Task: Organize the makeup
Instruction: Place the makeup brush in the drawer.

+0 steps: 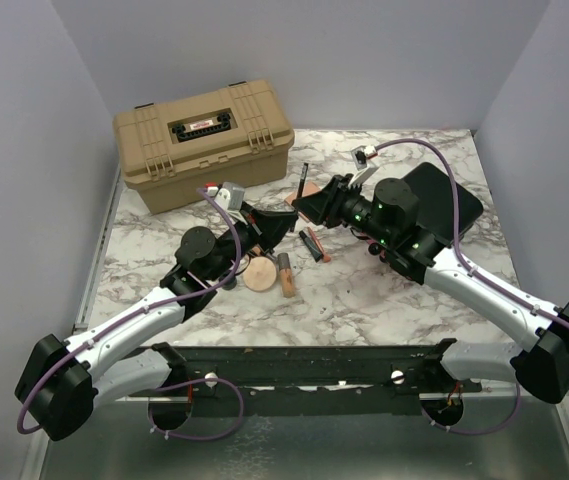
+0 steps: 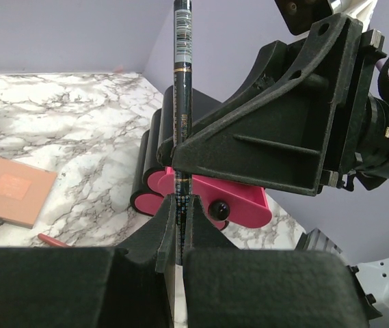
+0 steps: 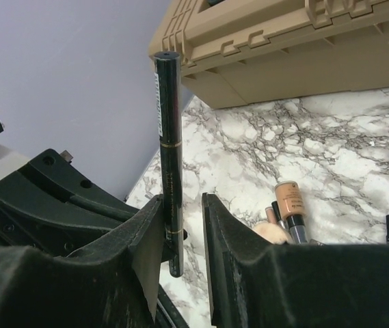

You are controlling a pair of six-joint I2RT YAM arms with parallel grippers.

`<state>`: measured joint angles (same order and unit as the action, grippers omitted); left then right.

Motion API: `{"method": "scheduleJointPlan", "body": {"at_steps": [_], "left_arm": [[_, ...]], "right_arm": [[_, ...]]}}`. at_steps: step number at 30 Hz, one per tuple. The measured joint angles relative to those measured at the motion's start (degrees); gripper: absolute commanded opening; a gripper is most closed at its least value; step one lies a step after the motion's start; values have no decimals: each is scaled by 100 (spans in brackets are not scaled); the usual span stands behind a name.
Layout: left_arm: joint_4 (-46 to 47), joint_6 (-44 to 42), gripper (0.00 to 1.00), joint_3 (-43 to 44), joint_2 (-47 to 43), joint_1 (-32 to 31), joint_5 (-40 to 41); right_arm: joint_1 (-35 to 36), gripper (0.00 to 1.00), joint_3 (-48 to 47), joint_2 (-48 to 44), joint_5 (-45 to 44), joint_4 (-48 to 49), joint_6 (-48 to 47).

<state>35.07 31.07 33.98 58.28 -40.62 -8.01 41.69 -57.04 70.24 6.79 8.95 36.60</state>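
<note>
A slim black makeup pencil (image 2: 182, 82) stands upright, and my left gripper (image 2: 180, 203) is shut on its lower end. My right gripper (image 3: 182, 205) is open around the same pencil (image 3: 168, 137). The pencil rests against its left finger, with a gap to the right finger. From above, both grippers meet mid-table at the pencil (image 1: 304, 178). On the marble lie a round peach compact (image 1: 260, 273), a copper tube (image 1: 285, 273), a black tube, a red stick and a flat copper-pink compact (image 2: 13, 188).
A tan latched toolbox (image 1: 204, 140) stands at the back left. The black box (image 1: 449, 205) lies at the right behind the right arm, its pink drawer (image 2: 242, 205) pulled out just beyond the grippers.
</note>
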Motion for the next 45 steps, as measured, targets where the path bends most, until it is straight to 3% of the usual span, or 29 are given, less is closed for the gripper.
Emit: {"method": "scheduleJointPlan", "body": {"at_steps": [2, 7, 10, 14, 15, 20, 30, 38, 45], "left_arm": [[2, -2, 0, 2, 0, 0, -31], [-15, 0, 0, 2, 2, 0, -46], [-24, 0, 1, 2, 2, 0, -50], [-31, 11, 49, 2, 13, 0, -46], [-22, 39, 55, 2, 17, 0, -44], [48, 131, 67, 2, 61, -2, -44], [107, 133, 69, 11, 455, -2, -269], [125, 87, 67, 483, 1961, -411, -424], [133, -4, 66, 1545, 3067, -839, -474]], "right_arm": [[0, 30, 0, 2, 37, 4, 0], [0, 13, 0, 37, 157, 44, -4], [0, 12, -2, 37, 166, 42, -33], [0, 4, -20, 37, 164, 2, -87], [0, 3, -33, 37, 164, -22, -107], [0, 3, -203, 35, -72, -404, -214], [0, 2, -702, -420, -1805, -2269, -1163], [-107, 1, -1106, -874, -3189, -3777, -2024], [-481, 1, -1196, -868, -3609, -4905, -2435]]}}
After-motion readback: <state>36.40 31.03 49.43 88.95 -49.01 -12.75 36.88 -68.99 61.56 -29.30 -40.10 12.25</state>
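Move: The makeup brush stands upright in the left fingers, its middle about 3 cm above and 1 cm left of the right hand, level with it. The open pink drawer lies from the right hand some 20 cm right, 3 cm ahead and 21 cm below; the black tube is about 3 cm right, 4 cm ahead, 30 cm below. From the left hand the drawer is roughly 21 cm right, 6 cm ahead, 20 cm below. Right pinches the brush, left releases, both head right towards the drawer, some 20 and 12 cm, left sinking. ##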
